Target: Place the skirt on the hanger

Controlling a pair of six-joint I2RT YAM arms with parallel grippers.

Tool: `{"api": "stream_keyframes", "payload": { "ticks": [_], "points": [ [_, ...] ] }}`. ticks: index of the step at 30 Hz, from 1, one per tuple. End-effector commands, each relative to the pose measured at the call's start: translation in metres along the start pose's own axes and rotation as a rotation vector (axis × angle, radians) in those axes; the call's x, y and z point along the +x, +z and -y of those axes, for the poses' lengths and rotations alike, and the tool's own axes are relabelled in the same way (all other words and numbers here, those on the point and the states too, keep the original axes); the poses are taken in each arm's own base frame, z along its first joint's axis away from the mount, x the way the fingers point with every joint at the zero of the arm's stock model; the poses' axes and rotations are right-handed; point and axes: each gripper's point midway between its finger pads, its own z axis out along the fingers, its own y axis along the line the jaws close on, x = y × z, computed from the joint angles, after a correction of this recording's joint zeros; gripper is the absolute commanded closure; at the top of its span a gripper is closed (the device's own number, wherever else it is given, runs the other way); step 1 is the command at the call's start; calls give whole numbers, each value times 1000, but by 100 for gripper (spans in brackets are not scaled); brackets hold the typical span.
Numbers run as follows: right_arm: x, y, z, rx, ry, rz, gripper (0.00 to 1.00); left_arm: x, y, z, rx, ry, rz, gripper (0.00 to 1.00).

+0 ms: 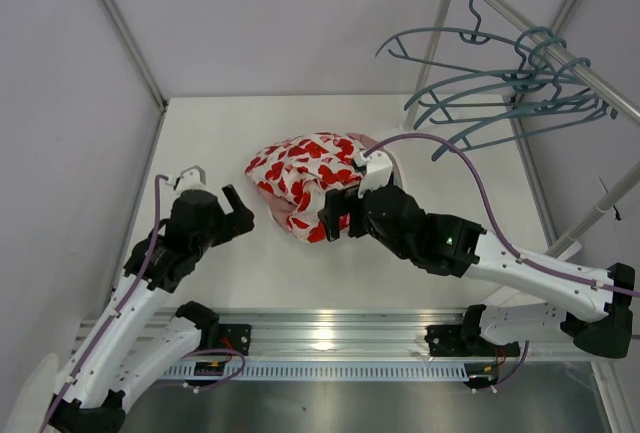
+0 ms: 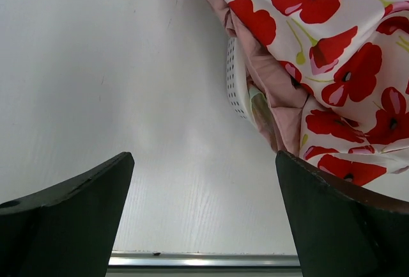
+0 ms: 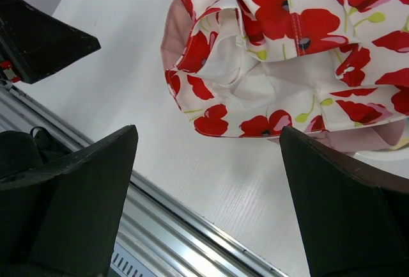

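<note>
The skirt [image 1: 300,178], white with big red flowers, lies crumpled in a heap on the white table, draped over a plain pink garment [image 2: 268,72] and a white perforated basket [image 2: 238,82]. Several teal-grey hangers, one the hanger [image 1: 470,38], dangle from a rail at the upper right. My left gripper [image 1: 238,215] is open just left of the heap, with only bare table between its fingers [image 2: 204,158]. At the heap's near edge my right gripper [image 1: 335,215] is open and empty, and the skirt's hem [image 3: 255,123] lies just beyond its fingertips [image 3: 209,133].
The clothes rail [image 1: 560,43] slants across the upper right on a white post. An aluminium rail [image 1: 320,328] runs along the table's near edge. Pale walls close in the table on the left and at the back. The left gripper's finger [image 3: 45,40] shows in the right wrist view.
</note>
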Motion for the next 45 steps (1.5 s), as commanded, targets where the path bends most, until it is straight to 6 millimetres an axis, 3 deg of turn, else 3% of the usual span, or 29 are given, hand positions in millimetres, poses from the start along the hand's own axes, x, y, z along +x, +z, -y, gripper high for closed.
{"api": "stream_keyframes", "payload": {
  "ticks": [1,5,9,11,13,14,16,20,28,35,40,45],
  "points": [
    [-19,-2,5,53,41,71,1,-14,-3,3,12,22,44,1],
    [-11,1,31,187,54,68,1,-23,-11,14,80,120,65,1],
    [14,-3,54,262,87,30,1,-50,-30,36,164,215,110,1],
    [20,-5,63,278,109,28,1,-66,-40,58,249,258,136,1],
    [33,-6,74,316,103,16,1,-68,-36,75,303,288,113,0],
    [35,-7,78,328,109,18,1,-74,-44,92,363,312,131,0],
    [43,-7,83,348,96,4,1,-73,-40,105,375,340,134,1],
    [45,-12,93,379,103,5,1,-46,-23,139,406,416,78,2],
    [30,-20,101,339,152,51,1,-31,9,154,383,457,96,12],
    [36,-18,109,367,163,41,1,-4,30,156,353,531,43,21],
    [34,-16,107,356,167,44,1,-14,43,146,241,451,98,45],
    [32,-17,107,357,160,47,1,-31,41,154,253,379,177,55]
  ]
}}
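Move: The skirt lies heaped on the basket, its middle some 11 cm ahead of the left hand, 20 cm to its right and about level with it; its near left fold is about 8 cm ahead and 14 cm right. The basket sits under the skirt, about 11 cm ahead and 23 cm right, roughly 8 cm lower. From the right hand, the skirt's middle is about 11 cm ahead, 6 cm left and 9 cm below. The left fingers close about halfway around the skirt's near left fold, after that hand arcs some 13 cm right and 6 cm forward, rising about 10 cm before sinking onto the cloth, and turns about 25 degrees clockwise. The open right hand goes about 10 cm right and 6 cm down along the skirt's near side, turning some 20 degrees clockwise. ##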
